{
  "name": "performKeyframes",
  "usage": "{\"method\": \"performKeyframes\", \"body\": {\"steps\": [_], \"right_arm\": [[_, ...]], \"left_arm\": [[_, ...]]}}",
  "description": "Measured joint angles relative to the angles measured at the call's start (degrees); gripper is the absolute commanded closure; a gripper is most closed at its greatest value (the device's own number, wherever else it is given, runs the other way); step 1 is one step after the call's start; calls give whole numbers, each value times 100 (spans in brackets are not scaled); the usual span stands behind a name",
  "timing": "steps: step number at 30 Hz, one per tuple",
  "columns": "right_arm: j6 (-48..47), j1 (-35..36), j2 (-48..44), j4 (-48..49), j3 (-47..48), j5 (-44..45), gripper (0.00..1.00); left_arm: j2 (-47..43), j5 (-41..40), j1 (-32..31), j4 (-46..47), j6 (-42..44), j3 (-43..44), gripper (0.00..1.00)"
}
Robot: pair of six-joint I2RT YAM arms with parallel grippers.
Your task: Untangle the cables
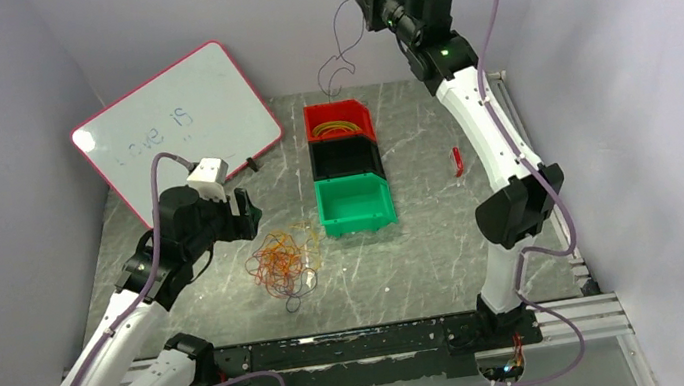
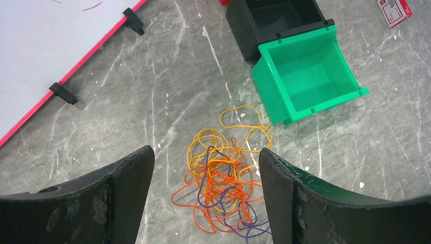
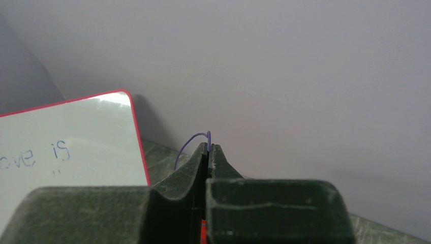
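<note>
The cables (image 1: pixel 282 262) lie in a loose tangle of thin orange, yellow and purple loops on the grey table, left of the green bin. In the left wrist view the tangle (image 2: pixel 228 183) shows between and below my open left gripper (image 2: pixel 206 152), which hovers above it with nothing held. From above, the left gripper (image 1: pixel 245 212) sits just left of the clump. My right gripper (image 1: pixel 362 3) is raised high at the back, shut on one thin purple cable (image 1: pixel 338 52) that hangs down toward the red bin. The right wrist view shows that purple cable (image 3: pixel 190 142) pinched at the shut tips (image 3: pixel 209 147).
Three bins stand in a row: red (image 1: pixel 312 116) holding yellow loops, black (image 1: pixel 345 159), green (image 1: pixel 354 201). The green bin (image 2: pixel 305 76) is empty. A whiteboard (image 1: pixel 177 125) leans at the back left. A small red object (image 1: pixel 458 160) lies to the right.
</note>
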Motion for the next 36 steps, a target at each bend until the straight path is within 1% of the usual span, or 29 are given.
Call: {"method": "performKeyframes", "body": {"steps": [6, 20, 36], "right_arm": [[81, 0, 164, 13, -52, -96, 100], [238, -4, 358, 341, -1073, -354, 100], [389, -7, 654, 560, -1582, -494, 100]], "left_arm": [[0, 0, 0, -2, 0, 0, 21], [35, 0, 0, -7, 0, 0, 21], [28, 2, 0, -4, -26, 0, 21]]}}
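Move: The right hand, holding the purple cable, is high over the far end of the table. The red bin lies some 42 cm below it, about 6 cm farther out and 7 cm to its left. The black bin sits roughly 11 cm nearer the base than the red one, and the green bin another 13 cm nearer. From the idle left hand the red bin is about 33 cm ahead, 19 cm right and 17 cm down. Shut fingers keep their pinch on the dangling purple cable as the right hand sinks about 17 cm, almost straight down, towards the red bin. The wrist tips the fingertips down by close to 20 degrees on the way. ##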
